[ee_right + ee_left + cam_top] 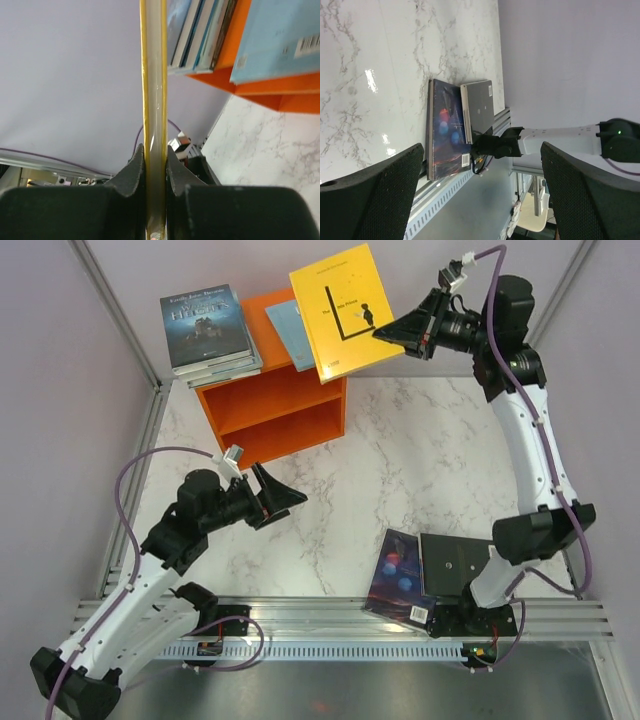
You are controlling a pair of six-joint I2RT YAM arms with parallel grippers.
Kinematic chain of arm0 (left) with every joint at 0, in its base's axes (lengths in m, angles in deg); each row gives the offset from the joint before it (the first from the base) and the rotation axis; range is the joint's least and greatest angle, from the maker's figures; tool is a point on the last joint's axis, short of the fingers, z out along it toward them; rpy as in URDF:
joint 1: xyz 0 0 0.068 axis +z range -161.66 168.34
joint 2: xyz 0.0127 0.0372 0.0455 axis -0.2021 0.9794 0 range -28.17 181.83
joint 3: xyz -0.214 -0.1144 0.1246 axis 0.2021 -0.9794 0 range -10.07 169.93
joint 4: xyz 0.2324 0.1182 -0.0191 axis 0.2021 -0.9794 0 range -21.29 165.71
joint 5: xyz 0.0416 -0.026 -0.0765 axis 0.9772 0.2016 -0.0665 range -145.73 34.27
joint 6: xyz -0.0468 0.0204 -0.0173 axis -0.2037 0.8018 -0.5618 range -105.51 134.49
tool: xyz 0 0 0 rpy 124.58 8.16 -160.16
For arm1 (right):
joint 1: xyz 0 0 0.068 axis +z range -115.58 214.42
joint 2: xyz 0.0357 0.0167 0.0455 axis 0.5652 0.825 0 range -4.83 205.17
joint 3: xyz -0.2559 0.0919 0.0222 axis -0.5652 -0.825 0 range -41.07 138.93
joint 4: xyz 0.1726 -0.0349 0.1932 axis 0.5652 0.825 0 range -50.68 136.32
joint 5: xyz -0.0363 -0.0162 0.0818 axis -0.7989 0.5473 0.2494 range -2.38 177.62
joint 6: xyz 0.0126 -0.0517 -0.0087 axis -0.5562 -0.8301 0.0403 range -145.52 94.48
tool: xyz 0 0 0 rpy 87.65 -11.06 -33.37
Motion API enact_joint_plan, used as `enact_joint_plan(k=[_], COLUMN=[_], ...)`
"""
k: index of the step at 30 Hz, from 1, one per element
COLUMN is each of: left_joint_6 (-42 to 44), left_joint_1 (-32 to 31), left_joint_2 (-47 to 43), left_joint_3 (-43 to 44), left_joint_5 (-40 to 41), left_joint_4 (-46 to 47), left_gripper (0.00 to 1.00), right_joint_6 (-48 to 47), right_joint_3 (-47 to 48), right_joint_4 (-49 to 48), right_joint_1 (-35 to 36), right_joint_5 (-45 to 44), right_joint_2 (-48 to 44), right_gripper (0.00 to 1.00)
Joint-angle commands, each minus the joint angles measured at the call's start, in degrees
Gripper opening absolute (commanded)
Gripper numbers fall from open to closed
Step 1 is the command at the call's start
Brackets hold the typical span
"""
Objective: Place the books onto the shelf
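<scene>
The orange shelf (270, 390) stands at the back left, its open front facing the arms. A stack of books (205, 330) lies on its top, with a light blue book (288, 335) beside the stack. My right gripper (385, 335) is shut on the edge of a yellow book (345, 310), held in the air above the shelf's right end. In the right wrist view the yellow book (153, 75) runs edge-on between the jaws of my right gripper (154, 160). My left gripper (285, 495) hangs open and empty in front of the shelf. A dark blue book (400, 575) and a black book (455, 565) lie by the right arm's base.
In the left wrist view the dark blue book (447, 130) and the black book (480, 107) lie at the table's near edge, next to the metal rail (445, 195). Purple walls close in the table on the left, back and right.
</scene>
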Motion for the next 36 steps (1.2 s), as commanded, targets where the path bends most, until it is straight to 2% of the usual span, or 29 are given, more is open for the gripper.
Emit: enact_joint_plan(k=[1, 2, 5, 6, 8, 13, 21, 24, 26, 27, 30, 32, 36], left_joint_6=[4.9, 5.5, 6.8, 7.0, 8.2, 10.5, 11.9, 11.8, 11.7, 11.7, 11.2, 10.6, 9.8], left_joint_1=[0.6, 0.7, 1.2, 1.8, 2.4, 4.9, 8.1, 8.3, 8.3, 8.3, 8.3, 8.3, 8.3], left_joint_2=[1.6, 2.3, 3.5, 4.3, 5.1, 6.2, 7.1, 7.6, 7.9, 8.0, 8.4, 8.4, 8.4], left_joint_3=[3.8, 4.1, 5.1, 5.4, 6.6, 8.7, 9.7, 9.9, 9.8, 9.5, 8.8, 8.4, 7.3], left_joint_5=[0.1, -0.3, -1.2, -1.5, -2.3, -3.6, -5.8, -5.9, -5.9, -6.0, -6.1, -6.2, -6.6], left_joint_4=[-1.8, -1.8, -2.3, -2.6, -3.1, -5.0, -5.2, -5.2, -5.2, -5.0, -4.7, -4.4, -3.6], left_gripper=[0.99, 0.99, 0.99, 0.99, 0.98, 0.98, 0.98, 0.98, 0.98, 0.98, 0.97, 0.97, 0.97], right_joint_6=[2.3, 3.5, 6.6, 9.0, 9.9, 6.1, 6.8, 7.3, 7.2, 7.3, 7.1, 7.2, 7.4], right_joint_3=[12.6, 20.2, 34.4, 35.7, 33.6, 28.3, 32.9, 33.9, 33.6, 33.6, 33.6, 33.8, 33.4], right_joint_4=[-4.1, -4.1, -4.4, -5.3, -7.7, -6.8, -5.5, -5.6, -5.8, -5.9, -5.7, -5.8, -5.8], right_joint_1=[0.6, 1.7, 3.4, 3.6, 3.9, 4.6, 4.7, 4.9, 5.3, 5.4, 5.3, 4.7, 3.0], right_joint_5=[-1.6, -1.9, -3.6, -3.9, -5.3, -6.9, -8.9, -8.6, -8.2, -8.0, -7.8, -8.1, -7.5], right_joint_2=[9.5, 12.2, 23.0, 26.1, 27.0, 26.9, 32.8, 34.2, 34.5, 35.0, 35.2, 35.3, 35.0], right_gripper=[0.00, 0.00, 0.00, 0.00, 0.00, 0.00, 0.00, 0.17, 0.22, 0.30, 0.41, 0.45, 0.47])
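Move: The blue book on the orange shelf's top, where the held yellow book is headed, lies about 15 cm ahead of the right hand, 13 cm to its left and 11 cm below. The middle of the shelf top is roughly 14 cm ahead, 24 cm left and 12 cm below; the book stack is some 10 cm ahead, 35 cm left and 9 cm below. From the empty left hand the blue book is about 31 cm ahead, 5 cm right and 13 cm higher. The yellow book, pinched by its right edge, is carried forward about 16 cm and somewhat left over the blue book; the right hand rises slightly, then sinks to end some 8 cm lower, tipping down about 10 degrees. Near the end its fingers part to roughly half open around the book's edge. The open left hand drifts about 3 cm forward. ##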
